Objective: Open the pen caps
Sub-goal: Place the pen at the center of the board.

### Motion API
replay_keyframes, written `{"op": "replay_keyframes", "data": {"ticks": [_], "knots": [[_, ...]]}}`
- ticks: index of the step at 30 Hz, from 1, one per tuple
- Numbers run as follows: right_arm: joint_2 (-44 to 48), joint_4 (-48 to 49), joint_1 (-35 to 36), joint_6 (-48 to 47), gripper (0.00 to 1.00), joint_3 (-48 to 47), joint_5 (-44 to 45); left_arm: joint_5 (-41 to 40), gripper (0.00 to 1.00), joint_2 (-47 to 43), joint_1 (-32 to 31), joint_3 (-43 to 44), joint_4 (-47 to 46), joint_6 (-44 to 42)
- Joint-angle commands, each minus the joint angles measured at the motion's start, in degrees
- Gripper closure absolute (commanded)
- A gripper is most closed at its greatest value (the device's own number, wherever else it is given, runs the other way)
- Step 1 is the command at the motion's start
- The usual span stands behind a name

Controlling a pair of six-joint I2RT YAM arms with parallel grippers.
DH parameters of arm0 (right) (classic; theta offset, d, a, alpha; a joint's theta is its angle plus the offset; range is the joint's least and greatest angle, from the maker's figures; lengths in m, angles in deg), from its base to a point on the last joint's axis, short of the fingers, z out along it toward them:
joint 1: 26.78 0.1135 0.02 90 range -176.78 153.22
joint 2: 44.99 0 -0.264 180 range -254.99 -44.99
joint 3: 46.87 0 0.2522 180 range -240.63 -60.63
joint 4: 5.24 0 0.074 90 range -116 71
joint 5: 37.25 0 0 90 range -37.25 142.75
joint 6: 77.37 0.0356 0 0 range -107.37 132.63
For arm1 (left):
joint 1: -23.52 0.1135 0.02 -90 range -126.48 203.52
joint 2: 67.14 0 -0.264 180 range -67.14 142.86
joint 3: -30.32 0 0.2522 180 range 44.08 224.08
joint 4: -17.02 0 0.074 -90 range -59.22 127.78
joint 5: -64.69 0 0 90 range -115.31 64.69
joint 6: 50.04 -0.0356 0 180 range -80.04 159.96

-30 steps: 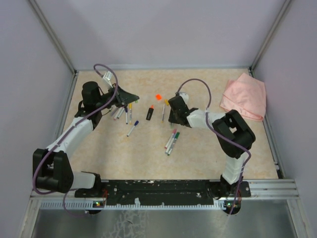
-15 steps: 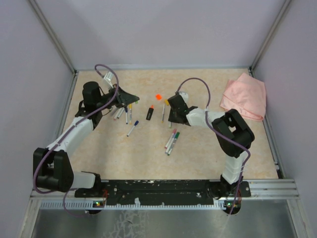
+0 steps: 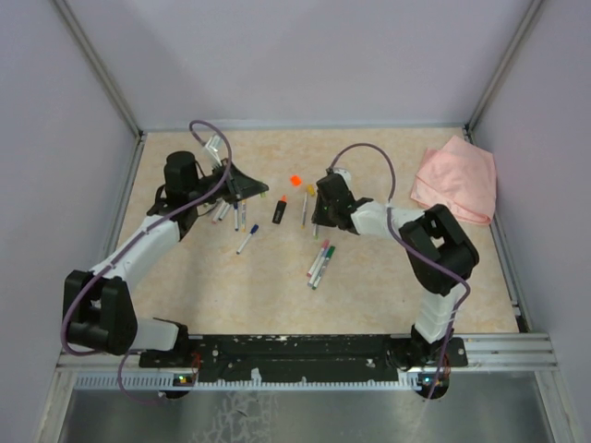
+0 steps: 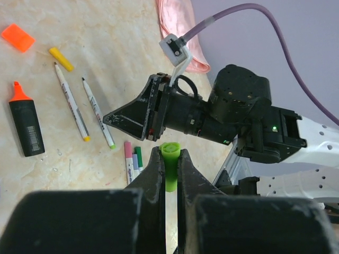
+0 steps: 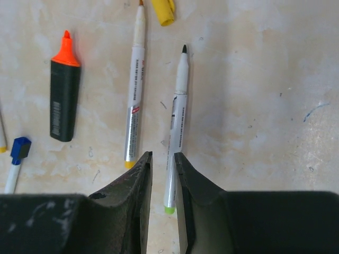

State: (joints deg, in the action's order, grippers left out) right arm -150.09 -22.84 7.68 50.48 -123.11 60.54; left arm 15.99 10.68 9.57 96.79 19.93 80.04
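My left gripper (image 4: 169, 159) is shut on a bright green pen cap (image 4: 170, 168), held above the table with its open end facing away from the camera. In the top view the left gripper (image 3: 254, 187) hovers over a cluster of pens (image 3: 229, 210). My right gripper (image 5: 161, 159) is open by a narrow gap, low over the uncapped green-ended pen (image 5: 177, 132), which lies flat on the table. Beside that pen lies an uncapped yellow-ended pen (image 5: 135, 100), with a loose yellow cap (image 5: 163, 10) near its tip. A loose orange cap (image 3: 295, 179) lies further back.
An uncapped black highlighter with an orange tip (image 3: 280, 210) lies between the arms. Three capped pens (image 3: 320, 263) lie nearer the front, and a blue-capped pen (image 3: 247, 238) lies to the left. A pink cloth (image 3: 455, 180) sits at the back right. Walls enclose the table.
The right gripper's jaws have parted and the green-ended pen now lies free on the table. The left arm has shifted slightly right and back with the green cap.
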Motion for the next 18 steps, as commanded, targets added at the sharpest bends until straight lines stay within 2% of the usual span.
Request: {"op": "replay_keyframes", "data": {"ticks": [1,9,15,18], "knots": [[6.8,4.4,-0.4,-2.4,0.77,0.9,-1.7,-2.9,1.0,1.1,-2.2,2.8,1.7,-2.6],[18.2,5.3,-1.2,-5.3,0.77,5.8,-4.3,-13.0,1.0,5.6,-8.5,7.4,9.6,-9.4],[30.9,6.9,-3.0,-6.7,0.76,14.5,-8.8,-19.6,1.0,13.5,-13.6,13.8,15.0,-12.5],[36.7,6.3,-4.9,-5.2,0.76,19.4,-9.8,-23.2,1.0,19.4,-15.6,19.5,21.4,-13.1]]}}
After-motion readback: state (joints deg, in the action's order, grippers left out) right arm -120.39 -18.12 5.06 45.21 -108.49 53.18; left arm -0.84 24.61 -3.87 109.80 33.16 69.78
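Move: The green-ended pen lies already released just beneath the right hand's open fingers, its middle about 1 cm ahead and 1 cm right; the yellow-ended pen is some 3 cm left and 4 cm ahead of that hand. The left hand still holds the green cap; the yellow cap lies about 13 cm ahead, 10 cm right and 21 cm below it. From the left hand, the orange cap is 16 cm ahead and 5 cm right, the highlighter 7 cm ahead and 1 cm right. Open right hand rises 12 cm off the pen; left carries the green cap right and down, about 6 cm each. ##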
